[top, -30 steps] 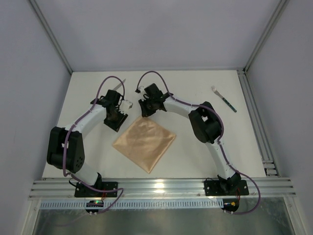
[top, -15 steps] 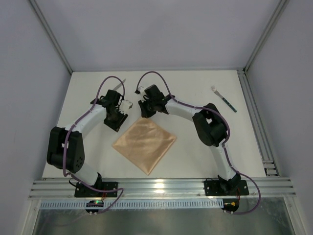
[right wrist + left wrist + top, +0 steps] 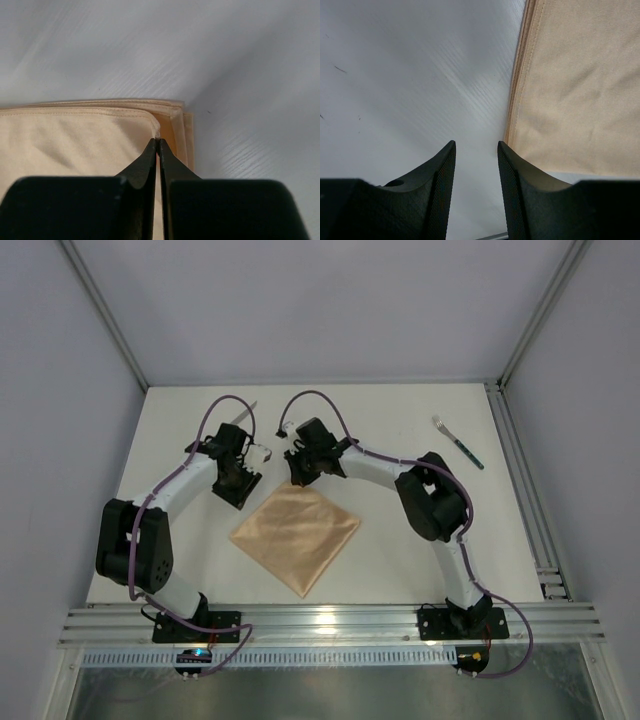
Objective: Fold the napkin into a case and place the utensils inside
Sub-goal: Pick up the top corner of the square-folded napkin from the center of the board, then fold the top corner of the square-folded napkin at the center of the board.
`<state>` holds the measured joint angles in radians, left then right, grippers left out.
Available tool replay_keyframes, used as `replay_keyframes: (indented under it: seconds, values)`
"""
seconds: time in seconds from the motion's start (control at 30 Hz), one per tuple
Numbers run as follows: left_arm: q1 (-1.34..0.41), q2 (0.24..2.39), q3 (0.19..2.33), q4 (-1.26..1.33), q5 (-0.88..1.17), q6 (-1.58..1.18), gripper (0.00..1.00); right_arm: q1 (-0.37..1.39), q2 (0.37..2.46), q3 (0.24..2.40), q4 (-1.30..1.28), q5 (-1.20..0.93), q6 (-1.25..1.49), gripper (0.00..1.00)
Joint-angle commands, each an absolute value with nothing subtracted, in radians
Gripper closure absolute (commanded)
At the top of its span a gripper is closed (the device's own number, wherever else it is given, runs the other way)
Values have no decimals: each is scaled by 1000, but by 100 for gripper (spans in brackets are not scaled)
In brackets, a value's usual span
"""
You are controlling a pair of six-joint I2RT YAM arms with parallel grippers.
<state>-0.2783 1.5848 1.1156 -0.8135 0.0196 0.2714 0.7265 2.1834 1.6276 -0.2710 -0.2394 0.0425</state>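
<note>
The peach-orange napkin lies flat as a layered square, one corner pointing to the far side; no narrow case is in view. My right gripper is at that far corner, shut on the top layer's corner while the lower layers stay flat. My left gripper stands open over bare table just outside the napkin's hemmed left edge, nothing between its fingers. The fork lies at the far right. The knife shows only its tip behind the left arm.
The white table is walled by grey panels, with a metal rail along the near edge and another on the right. Purple cables loop above both wrists.
The right gripper has closed onto the napkin's far corner and its arm has shifted slightly. The left arm and the napkin have not moved.
</note>
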Motion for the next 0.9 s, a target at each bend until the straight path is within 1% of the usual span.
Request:
replay_keyframes:
  seconds: [0.0,0.1,0.23,0.43,0.73,0.87]
  values:
    - [-270,1562,1124,-831,49,278,58,753,2072,1602,-227,-270,25,96]
    - [-265,1548,1127,-841,52,275,59,778,2030,1554,-224,-272,28,96]
    - [-255,1534,1121,-841,55,275,59,813,1951,1402,-166,-273,41,96]
    - [-249,1505,1117,-856,54,270,58,857,1843,1261,-134,-279,61,96]
    - [-247,1430,1080,-874,35,261,58,966,1737,1071,-114,-443,38,96]
    - [-247,1408,1055,-870,34,268,58,999,1691,1019,-103,-472,44,96]
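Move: The right hand already pinches the upper layer's top corner; the napkin's bottom corner lies about 32 cm straight back from it and some 3 cm lower. The napkin's left corner is about 16 cm back and 18 cm left of the right hand, its right corner about 11 cm back and 14 cm right. From the left hand, the bottom corner is roughly 25 cm back, 15 cm right and 5 cm lower. Keeping the upper layer's top corner pinched between shut fingertips, the right hand draws it straight back over the napkin towards the bottom corner, about 21 cm and gathering speed, in a low arc that rises some 2 cm and then sinks again while the hand turns roughly 20 degrees counter-clockwise. The left hand, empty and partly open, lifts about 2.5 cm beside the napkin and then eases a little back. ##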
